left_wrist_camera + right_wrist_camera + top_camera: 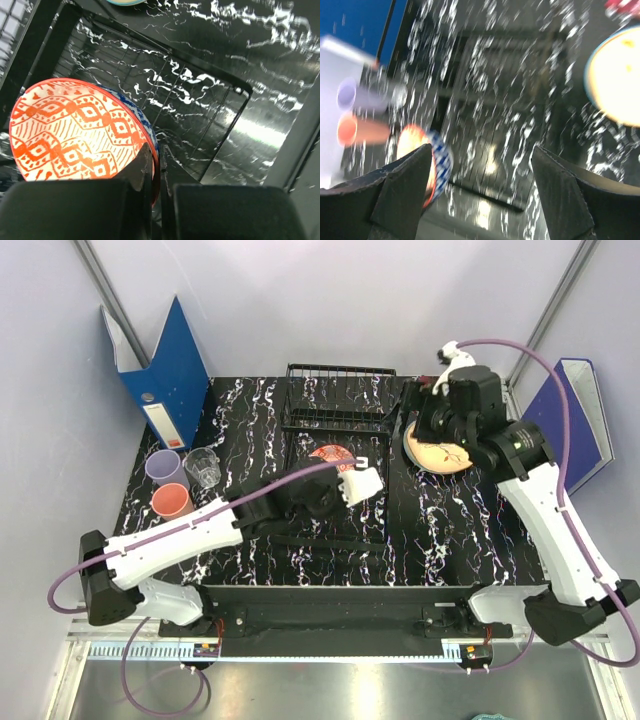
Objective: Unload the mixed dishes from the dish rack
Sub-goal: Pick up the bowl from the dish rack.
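Note:
My left gripper [352, 478] is shut on the rim of the blue-and-white bowl [331, 456], which is orange-patterned inside. In the left wrist view its fingers [142, 167] pinch the rim of the tilted bowl [75, 130] over the black wire dish rack [200, 100]. The rack [335, 410] stands at the back middle. My right gripper [413, 412] is open and empty, above the cream orange-patterned plate [440, 453] lying on the table right of the rack. Its blurred wrist view shows the gripper [481, 150], bowl [432, 162] and plate [615, 80]. No white plate shows.
Lavender [164, 466], clear glass [203, 468] and salmon-pink [172, 502] cups stand on the table's left side. A blue binder [165, 365] leans at the back left, another [575, 420] at the right. The black marbled table [440, 530] has a raised front edge.

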`<state>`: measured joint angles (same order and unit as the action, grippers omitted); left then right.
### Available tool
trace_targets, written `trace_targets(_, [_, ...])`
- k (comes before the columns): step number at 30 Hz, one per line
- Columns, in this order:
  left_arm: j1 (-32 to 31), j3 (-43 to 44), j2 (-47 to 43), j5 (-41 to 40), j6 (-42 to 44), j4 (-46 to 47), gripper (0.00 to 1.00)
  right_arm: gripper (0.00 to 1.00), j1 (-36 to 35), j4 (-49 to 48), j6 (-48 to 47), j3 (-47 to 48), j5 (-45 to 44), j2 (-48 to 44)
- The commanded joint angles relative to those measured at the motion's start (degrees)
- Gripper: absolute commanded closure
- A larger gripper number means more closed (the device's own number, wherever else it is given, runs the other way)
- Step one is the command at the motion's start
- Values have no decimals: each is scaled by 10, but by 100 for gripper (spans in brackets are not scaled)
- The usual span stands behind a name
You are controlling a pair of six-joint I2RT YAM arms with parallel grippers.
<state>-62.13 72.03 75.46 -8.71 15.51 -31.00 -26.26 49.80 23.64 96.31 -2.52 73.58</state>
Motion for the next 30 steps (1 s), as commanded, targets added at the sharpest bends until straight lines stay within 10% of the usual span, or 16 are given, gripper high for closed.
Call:
trace_targets(1, [-34, -2, -42, -54, 87, 54, 100, 13, -67, 67, -17, -21, 44, -28])
trace_targets(19, [-93, -13, -42, 60, 80, 66, 100, 25, -172, 62, 19, -159, 13, -66])
trace_targets(30, [-98, -15, -39, 84, 51, 64, 100, 67, -183, 55, -3, -156, -16, -9])
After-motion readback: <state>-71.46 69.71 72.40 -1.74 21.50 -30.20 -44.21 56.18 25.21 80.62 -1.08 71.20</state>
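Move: The left gripper already holds the bowl by its rim, the bowl's middle about 5 cm ahead of that hand and 2 cm to its left, level with it. From the open right gripper, the bowl lies some 13 cm to the left, 6 cm back and 13 cm lower. The empty rack's middle is about 13 cm left of the right hand, 1 cm back and 33 cm below; the stacked plates lie 6 cm right, 1 cm ahead and 35 cm below. Swing the right gripper down and back about 11 cm each, with some 6 cm to the left, onto the bowl's free rim, tipping its fingers down and turning them counter-clockwise. Once there, half close the fingers astride the rim. Meanwhile draw the pinched bowl back about 7 cm and a little right with the left gripper, turning it clockwise nearly 20 degrees. ##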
